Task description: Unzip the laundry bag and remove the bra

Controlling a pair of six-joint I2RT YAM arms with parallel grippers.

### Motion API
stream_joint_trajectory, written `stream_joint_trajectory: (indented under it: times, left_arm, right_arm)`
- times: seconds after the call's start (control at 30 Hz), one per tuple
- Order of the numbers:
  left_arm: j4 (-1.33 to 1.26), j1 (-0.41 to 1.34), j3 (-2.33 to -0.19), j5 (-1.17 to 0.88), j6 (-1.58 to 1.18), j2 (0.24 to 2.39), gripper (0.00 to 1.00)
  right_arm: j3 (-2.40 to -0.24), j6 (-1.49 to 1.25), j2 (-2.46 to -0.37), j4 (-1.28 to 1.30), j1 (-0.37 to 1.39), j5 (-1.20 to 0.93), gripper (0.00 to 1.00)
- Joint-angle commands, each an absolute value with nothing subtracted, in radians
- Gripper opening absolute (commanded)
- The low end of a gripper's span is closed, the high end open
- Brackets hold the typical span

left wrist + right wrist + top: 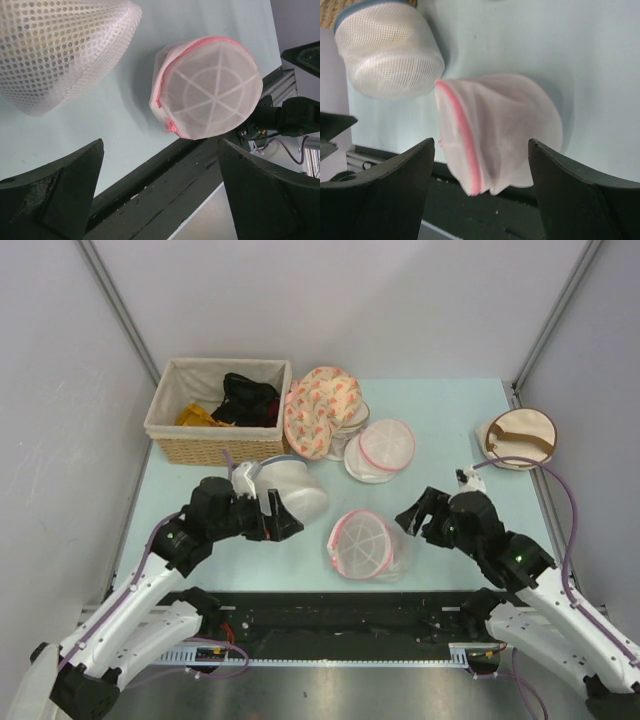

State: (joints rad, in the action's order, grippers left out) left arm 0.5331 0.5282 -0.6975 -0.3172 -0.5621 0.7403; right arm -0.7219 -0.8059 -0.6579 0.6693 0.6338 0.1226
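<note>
The laundry bag [362, 543] [215, 95] [505, 130], a small white mesh pouch with a pink zipper band, lies on its side at the table's front edge between the two arms. My left gripper [290, 523] [160, 195] stands open to the bag's left, well short of it, with nothing between its fingers. From the right, my right gripper [408, 518] [481, 190] faces the bag with its jaws wide apart. The bag's blurred lower edge shows between the jaws, and neither finger presses on it. The bra is hidden.
A larger white mesh cylinder [290, 488] [55, 45] [390, 55] lies by my left gripper. Behind are a wicker basket [215, 445] with black and yellow cloth, a peach floral bag [320, 410], another pink-rimmed pouch [382, 448] and a tan round bag [520, 437].
</note>
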Motion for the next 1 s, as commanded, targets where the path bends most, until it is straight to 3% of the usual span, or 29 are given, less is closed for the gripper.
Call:
stream_joint_trajectory:
  times: [0.0, 0.23, 0.47, 0.53, 0.63, 0.67, 0.7, 0.73, 0.83, 0.87, 0.9, 0.97]
  left_arm:
    - [0.496, 0.58, -0.687, -0.288, -0.609, 0.779, 1.0]
    - [0.431, 0.661, -0.675, -0.256, -0.647, 0.863, 1.0]
    - [0.446, 0.681, -0.693, -0.216, -0.635, 0.88, 1.0]
    - [0.457, 0.681, -0.706, -0.207, -0.618, 0.887, 1.0]
    - [0.482, 0.681, -0.729, -0.198, -0.595, 0.902, 1.0]
    - [0.488, 0.681, -0.736, -0.196, -0.585, 0.903, 1.0]
    - [0.5, 0.681, -0.759, -0.177, -0.554, 0.908, 1.0]
    - [0.541, 0.681, -0.775, -0.152, -0.534, 0.91, 1.0]
    - [0.638, 0.681, -0.84, -0.022, -0.459, 0.91, 1.0]
    - [0.656, 0.681, -0.856, -0.002, -0.443, 0.907, 1.0]
    - [0.667, 0.681, -0.876, 0.035, -0.425, 0.902, 1.0]
    - [0.676, 0.681, -0.89, 0.037, -0.41, 0.894, 1.0]
  right_arm:
    - [-0.707, -1.098, -0.614, 0.796, 0.867, 0.389, 0.79]
    - [-0.637, -1.363, -0.661, 0.721, 1.251, 0.647, 0.79]
    - [-0.597, -1.515, -0.776, 0.649, 1.356, 0.768, 0.78]
    - [-0.559, -1.522, -0.793, 0.624, 1.353, 0.785, 0.75]
    - [-0.549, -1.48, -0.802, 0.548, 1.344, 0.814, 0.55]
    - [-0.549, -1.462, -0.796, 0.531, 1.318, 0.815, 0.28]
    - [-0.551, -1.438, -0.789, 0.525, 1.289, 0.774, 0.11]
    - [-0.552, -1.363, -0.772, 0.502, 1.252, 0.731, 0.0]
    - [-0.554, -1.108, -0.741, 0.441, 1.008, 0.434, 0.0]
    - [-0.56, -1.024, -0.747, 0.421, 0.829, 0.326, 0.0]
    - [-0.571, -0.95, -0.761, 0.413, 0.736, 0.079, 0.0]
    - [-0.626, -0.743, -0.846, 0.466, 0.482, -0.108, 0.0]
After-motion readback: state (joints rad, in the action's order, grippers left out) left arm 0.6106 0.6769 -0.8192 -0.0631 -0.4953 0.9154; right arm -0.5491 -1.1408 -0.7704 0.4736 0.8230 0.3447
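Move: The laundry bag with the pink zip sits some 9 cm to the right hand's left, about 3 cm back towards the base and 11 cm below it. The blue-rimmed mesh bag is about 25 cm left and 9 cm ahead of that hand, 11 cm lower, and the flat pink-rimmed bag 5 cm left, 19 cm ahead and 14 cm lower. From the left hand the laundry bag lies about 16 cm to the right, 3 cm back and 11 cm down. The laundry bag is approached from its near right side: the open right hand swings back about 7 cm, left 6 and down 7, then shuts, pinching the pink zip edge. Keeping that hold, it carries the edge some 5 cm forward and 2 right, rising slightly, wrist turned about 10 degrees clockwise. The left hand, open and empty, dips right and down about 4 cm, then starts back up. ##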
